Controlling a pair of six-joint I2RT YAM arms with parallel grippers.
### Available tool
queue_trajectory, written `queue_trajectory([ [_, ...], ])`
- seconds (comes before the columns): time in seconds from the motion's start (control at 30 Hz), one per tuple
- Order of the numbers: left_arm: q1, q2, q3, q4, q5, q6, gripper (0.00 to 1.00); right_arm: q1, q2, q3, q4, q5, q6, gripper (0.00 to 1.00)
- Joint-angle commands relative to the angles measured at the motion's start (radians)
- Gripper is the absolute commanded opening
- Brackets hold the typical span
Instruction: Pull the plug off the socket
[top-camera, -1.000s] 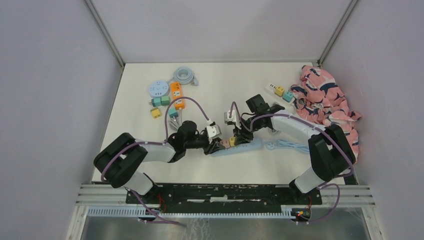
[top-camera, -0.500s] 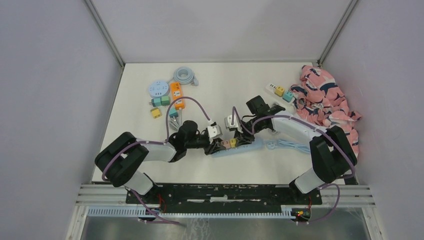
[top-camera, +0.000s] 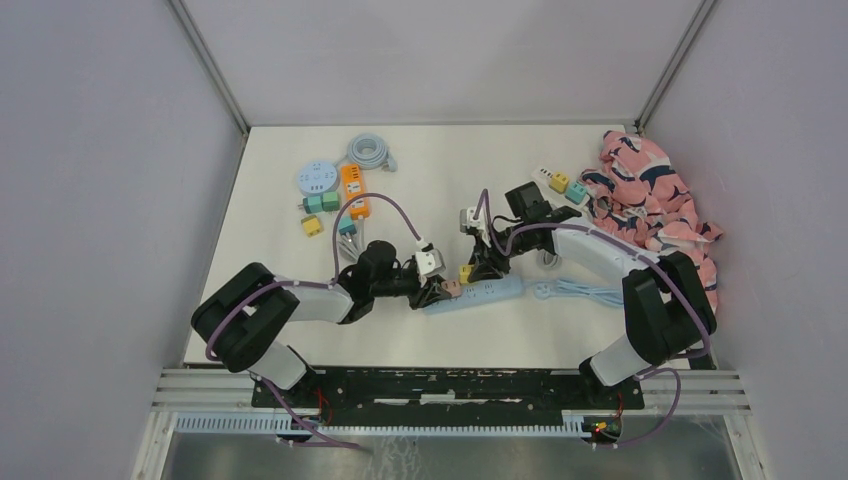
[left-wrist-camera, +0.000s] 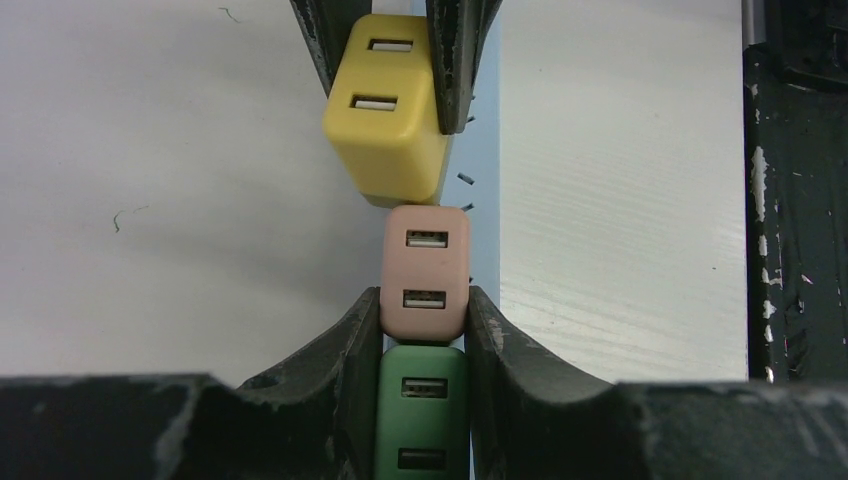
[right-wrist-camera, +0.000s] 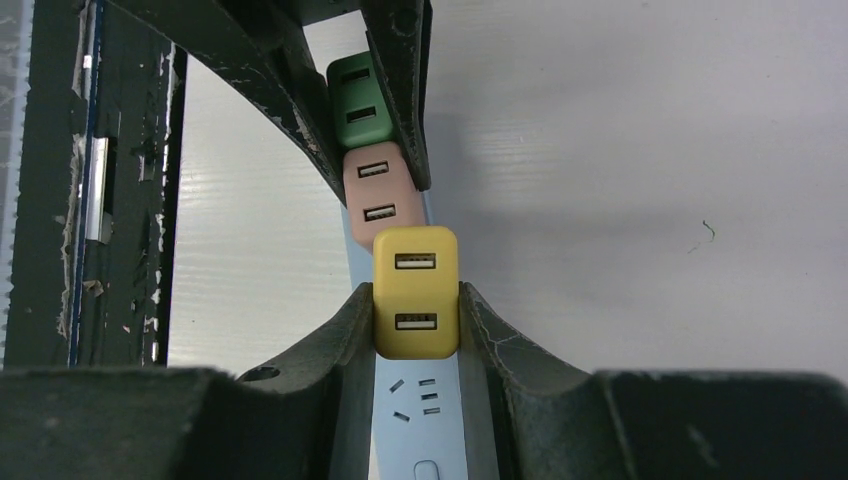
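Note:
A light blue power strip (top-camera: 492, 292) lies mid-table, its socket (right-wrist-camera: 416, 395) showing bare slots. My right gripper (right-wrist-camera: 416, 298) is shut on a yellow plug (right-wrist-camera: 415, 280) (top-camera: 465, 272), which hangs just above those slots, clear of the strip. A pink plug (left-wrist-camera: 425, 265) and a green plug (left-wrist-camera: 421, 415) sit in a row at the strip's left end. There my left gripper (left-wrist-camera: 424, 305) is shut on the green plug, its fingertips (left-wrist-camera: 365, 315) also pressing the pink plug's sides. In the left wrist view the yellow plug (left-wrist-camera: 388, 110) looks raised and tilted.
At the back left lie a round white socket (top-camera: 316, 178), an orange strip (top-camera: 354, 190), a coiled grey cable (top-camera: 370, 153) and small loose plugs (top-camera: 322, 203). A pink patterned cloth (top-camera: 655, 205) is heaped on the right, beside a white strip with cube plugs (top-camera: 558, 181).
My right gripper has risen with the yellow plug, which has come out of the strip. The left gripper has held still.

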Motion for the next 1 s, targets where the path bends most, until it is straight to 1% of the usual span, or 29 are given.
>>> queue_trajectory([
  [0.0, -0.002, 0.027, -0.002, -0.094, -0.039, 0.001, 0.03, 0.001, -0.033, 0.007, 0.024, -0.128, -0.015, 0.0],
  [0.07, -0.002, 0.021, 0.001, -0.092, -0.041, -0.01, 0.04, 0.001, -0.033, 0.026, 0.003, -0.134, -0.021, 0.0],
  [0.13, 0.0, 0.01, 0.003, -0.081, -0.06, -0.042, 0.09, -0.002, -0.038, 0.052, -0.034, -0.127, -0.028, 0.0],
  [0.2, 0.002, -0.003, 0.011, -0.078, -0.068, -0.087, 0.24, -0.016, -0.043, 0.078, -0.092, -0.142, -0.067, 0.0],
  [0.27, 0.004, -0.016, 0.012, -0.053, -0.076, -0.14, 0.38, -0.036, -0.046, 0.099, -0.147, -0.164, -0.072, 0.0],
  [0.4, 0.004, -0.068, -0.018, 0.025, -0.089, -0.228, 0.64, -0.075, -0.045, 0.128, -0.205, -0.226, -0.075, 0.0],
  [0.5, 0.003, -0.129, -0.042, 0.068, -0.101, -0.271, 0.76, -0.085, -0.045, 0.139, -0.216, -0.254, -0.049, 0.0],
  [0.57, 0.003, -0.175, -0.051, 0.065, -0.112, -0.286, 0.81, -0.089, -0.04, 0.151, -0.219, -0.267, -0.026, 0.0],
  [0.73, 0.004, -0.334, -0.084, 0.033, -0.161, -0.328, 0.87, -0.101, -0.019, 0.19, -0.24, -0.313, 0.053, 0.0],
  [0.9, 0.007, -0.508, -0.137, 0.03, -0.283, -0.437, 0.98, -0.114, -0.019, 0.213, -0.228, -0.337, 0.138, 0.01],
  [0.93, 0.007, -0.538, -0.147, 0.03, -0.306, -0.464, 1.0, -0.118, -0.021, 0.214, -0.214, -0.341, 0.166, 0.01],
  [0.97, 0.007, -0.568, -0.158, 0.03, -0.322, -0.487, 0.99, -0.121, -0.024, 0.213, -0.201, -0.348, 0.189, 0.01],
])
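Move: The yellow plug sits between the right fingers, already clear of the blue socket strip. The strip's middle is about 5 cm below, 3 cm back and 2 cm right of the right hand, and the pink plug some 3 cm left, 2 cm back and 3 cm lower. The left hand still grips the pink plug, whose middle is 1 cm to the right and 1 cm below; the green plug is 2 cm left, 1 cm back and 1 cm below, and the yellow plug 4 cm right, 2 cm ahead and 2 cm above. The yellow plug, still pinched in the right fingers, goes almost straight up about 7 cm away from the strip, the wrist tilting some 15 degrees. The pink plug is let go: the left fingers spread wide, then that hand climbs about 10 cm off the plugs while drifting left, its tips lifting and swinging forward. ##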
